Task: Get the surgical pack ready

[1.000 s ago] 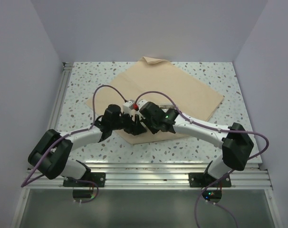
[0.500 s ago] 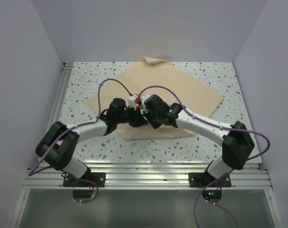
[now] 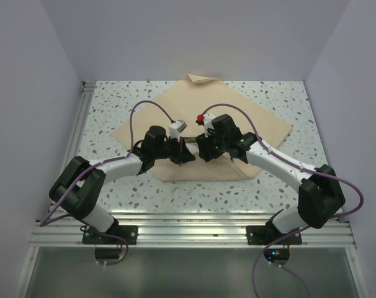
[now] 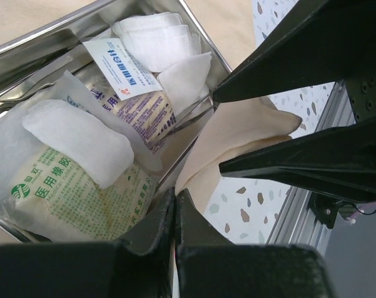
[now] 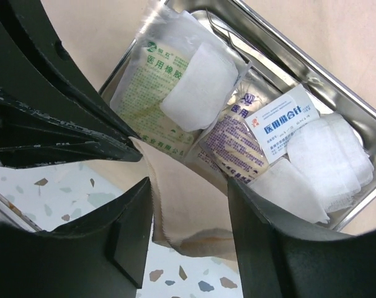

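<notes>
The tan cloth [image 3: 244,118] lies spread on the table, its near edge lifted beside the steel tray [image 4: 203,43]. The tray holds green, white and clear sachets [image 4: 64,198] and white gauze pads [image 4: 154,37]. My left gripper [image 4: 174,202] is shut on the raised cloth edge [image 5: 175,198] at the tray's near side. My right gripper [image 5: 189,186] stands open, its fingers on either side of the hanging cloth flap without pressing it. In the top view both grippers [image 3: 187,155] [image 3: 199,151] meet over the cloth's middle and hide the tray.
The speckled table [image 3: 113,99] is ringed by an aluminium rail [image 3: 194,220] at the near edge and white walls on three sides. A folded cloth corner [image 3: 197,79] sits at the far edge.
My left gripper has shut on the cloth edge that the right gripper held. The right gripper has opened and drawn back to the right. The cloth's near edge has moved further over.
</notes>
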### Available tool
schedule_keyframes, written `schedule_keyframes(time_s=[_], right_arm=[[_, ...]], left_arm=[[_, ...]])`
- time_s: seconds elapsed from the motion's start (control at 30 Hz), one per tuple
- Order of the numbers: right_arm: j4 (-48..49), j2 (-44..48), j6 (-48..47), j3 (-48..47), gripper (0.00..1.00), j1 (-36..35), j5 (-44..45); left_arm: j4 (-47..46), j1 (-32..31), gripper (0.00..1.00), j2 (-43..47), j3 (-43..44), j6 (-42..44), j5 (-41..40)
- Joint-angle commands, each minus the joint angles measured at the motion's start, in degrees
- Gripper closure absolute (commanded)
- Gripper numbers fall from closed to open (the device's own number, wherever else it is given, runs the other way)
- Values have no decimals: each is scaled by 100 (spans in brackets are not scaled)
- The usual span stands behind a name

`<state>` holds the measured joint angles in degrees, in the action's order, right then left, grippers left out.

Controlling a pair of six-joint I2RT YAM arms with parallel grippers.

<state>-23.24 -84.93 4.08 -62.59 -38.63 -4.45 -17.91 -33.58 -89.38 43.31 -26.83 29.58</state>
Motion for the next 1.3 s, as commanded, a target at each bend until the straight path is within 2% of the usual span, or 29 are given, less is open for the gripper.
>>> schedule_keyframes(time_s=[0.0, 0.13, 0.3, 0.57, 0.93, 1.03, 1.07, 1.13, 1.17, 1.27], right_arm=[[698, 134, 5, 177, 46, 145, -636], [970, 204, 84, 282, 50, 277, -812], [1120, 468, 111, 476, 46, 427, -1128], [1085, 609, 76, 537, 47, 523, -1102], [848, 354, 5, 449, 51, 585, -918], [839, 293, 41, 397, 61, 594, -804], [839, 284, 49, 379, 76, 602, -681], [822, 249, 128, 274, 93, 681, -610], [830, 214, 163, 230, 99, 708, -592], [874, 82, 322, 54, 100, 857, -645]], left_arm=[[-169, -43, 100, -44, 196, -59, -23], [-195, -34, 100, -44, 125, -51, 4], [-107, -43, 100, -105, 187, 11, 30], [-29, -43, 100, -158, 239, 37, 12], [24, -43, 100, -97, 274, 64, 3], [16, -43, 100, -97, 283, 73, 12], [24, -43, 100, -105, 292, 73, 12], [25, -34, 100, -97, 301, 64, -5], [25, -43, 100, -105, 301, 64, -40], [147, -34, 100, -97, 362, 55, -312]])
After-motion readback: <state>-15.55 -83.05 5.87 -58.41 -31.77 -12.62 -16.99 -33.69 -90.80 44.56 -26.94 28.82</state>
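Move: The cloth's upper edge hangs between the right hand's open fingers, about 2 cm ahead and 1 cm to its right, level with it. From that hand the steel tray's middle is some 6 cm ahead and 5 cm below, the green-print pack roughly 4 cm ahead and 6 cm left, the white gauze pads 5 cm ahead and 6 cm right. For the left hand, already pinching the cloth, that grip spot is about 5 cm right and 1 cm ahead. Right hand edges forward about 2 cm, slightly right, and closes, pinching the cloth edge; left hand keeps hold. ##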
